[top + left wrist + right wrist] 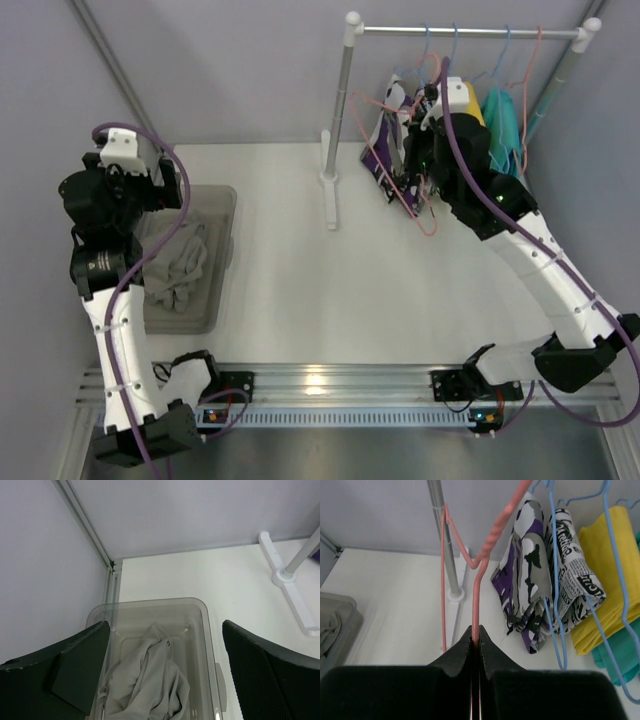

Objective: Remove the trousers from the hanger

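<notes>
Grey trousers (150, 680) lie crumpled in a clear grey bin (150, 605) at the table's left; they also show in the top view (180, 262). My left gripper (165, 630) hovers above the bin, open and empty; the top view shows it too (170, 185). My right gripper (476, 632) is shut on the wire of a bare pink hanger (476, 580), held in front of the clothes rack. In the top view the right gripper (418, 150) is beside the hanging clothes, and the pink hanger (430, 228) slants down across them.
The white rack's pole (340, 120) and foot stand at the table's back middle. On its rail hang purple camouflage trousers (525, 580), a newsprint garment (570, 580), a yellow one (610, 570) and a teal one (620, 660) on blue hangers. Grey walls close in on left and right.
</notes>
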Tool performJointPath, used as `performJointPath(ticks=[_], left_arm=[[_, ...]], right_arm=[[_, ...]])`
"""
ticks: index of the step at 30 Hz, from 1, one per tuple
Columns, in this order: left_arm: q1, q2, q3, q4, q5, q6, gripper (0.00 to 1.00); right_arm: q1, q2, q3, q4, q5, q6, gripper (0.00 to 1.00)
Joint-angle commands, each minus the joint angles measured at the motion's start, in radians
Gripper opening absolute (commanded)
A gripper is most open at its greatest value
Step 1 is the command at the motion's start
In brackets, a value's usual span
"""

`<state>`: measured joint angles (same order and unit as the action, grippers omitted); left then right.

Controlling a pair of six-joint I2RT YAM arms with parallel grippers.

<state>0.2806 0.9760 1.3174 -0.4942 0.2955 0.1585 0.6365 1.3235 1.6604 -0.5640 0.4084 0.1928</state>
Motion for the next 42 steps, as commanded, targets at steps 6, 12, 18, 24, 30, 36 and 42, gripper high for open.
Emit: performJointPath(ticks=[6,12,18,24,30,36,42], left_arm=[[0.005,-0.022,0.082,-0.083,0.059,-0.031,0.99],[0.005,-0.002,0.121,-0.104,0.083,-0.086,0.99],[0.005,0.010,0.157,-0.125,0.111,-0.129,0.99],[0.003,0.004,0.195,-0.145,0.120,-0.154,0.99],[0.005,-0.005,0.232,-0.172,0.125,-0.188,0.99],[0.005,-0.017,0.235,-0.185,0.120,-0.194,0.99],[0.005,-0.020,0.243,-0.193,0.120,-0.188,0.99]], right_arm=[[-0.038,0.195,0.200,0.097,0.153,-0.144,0.00],[-0.078,0.382,0.441,0.133,0.104,-0.185,0.00],[-0.084,0.521,0.590,0.228,0.076,-0.285,0.00],[-0.101,0.624,0.654,0.338,0.043,-0.338,0.00],[-0.127,0.717,0.717,0.377,0.020,-0.355,0.00],[-0.147,0.772,0.720,0.426,-0.049,-0.358,0.00],[-0.153,0.777,0.694,0.414,-0.068,-0.337,0.03]])
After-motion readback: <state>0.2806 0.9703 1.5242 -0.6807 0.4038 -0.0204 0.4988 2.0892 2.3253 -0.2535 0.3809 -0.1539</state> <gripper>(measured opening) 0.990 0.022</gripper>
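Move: The right gripper, holding the empty pink hanger, has the free stretch at the rail's left end about 25 cm ahead, 3 cm to its left and some 12 cm above. The rail's corner post is as far ahead, about 9 cm left; the first blue hanger's hook is level with that stretch, about 10 cm right of the hand. The camo trousers hang roughly 18 cm ahead, straight on, 10 cm lower. From the left gripper, that stretch lies about 30 cm ahead, 50 cm right, 12 cm up. Keep the right fingers shut on the empty pink hanger and carry it forward about 22 cm to the rail's left end, easing a little left and tipping the fingers up; rise some 4 cm on the way, then sink as much at the end to bring the hook down over the rail. Meanwhile draw the open left gripper up, back and right from the tray. ##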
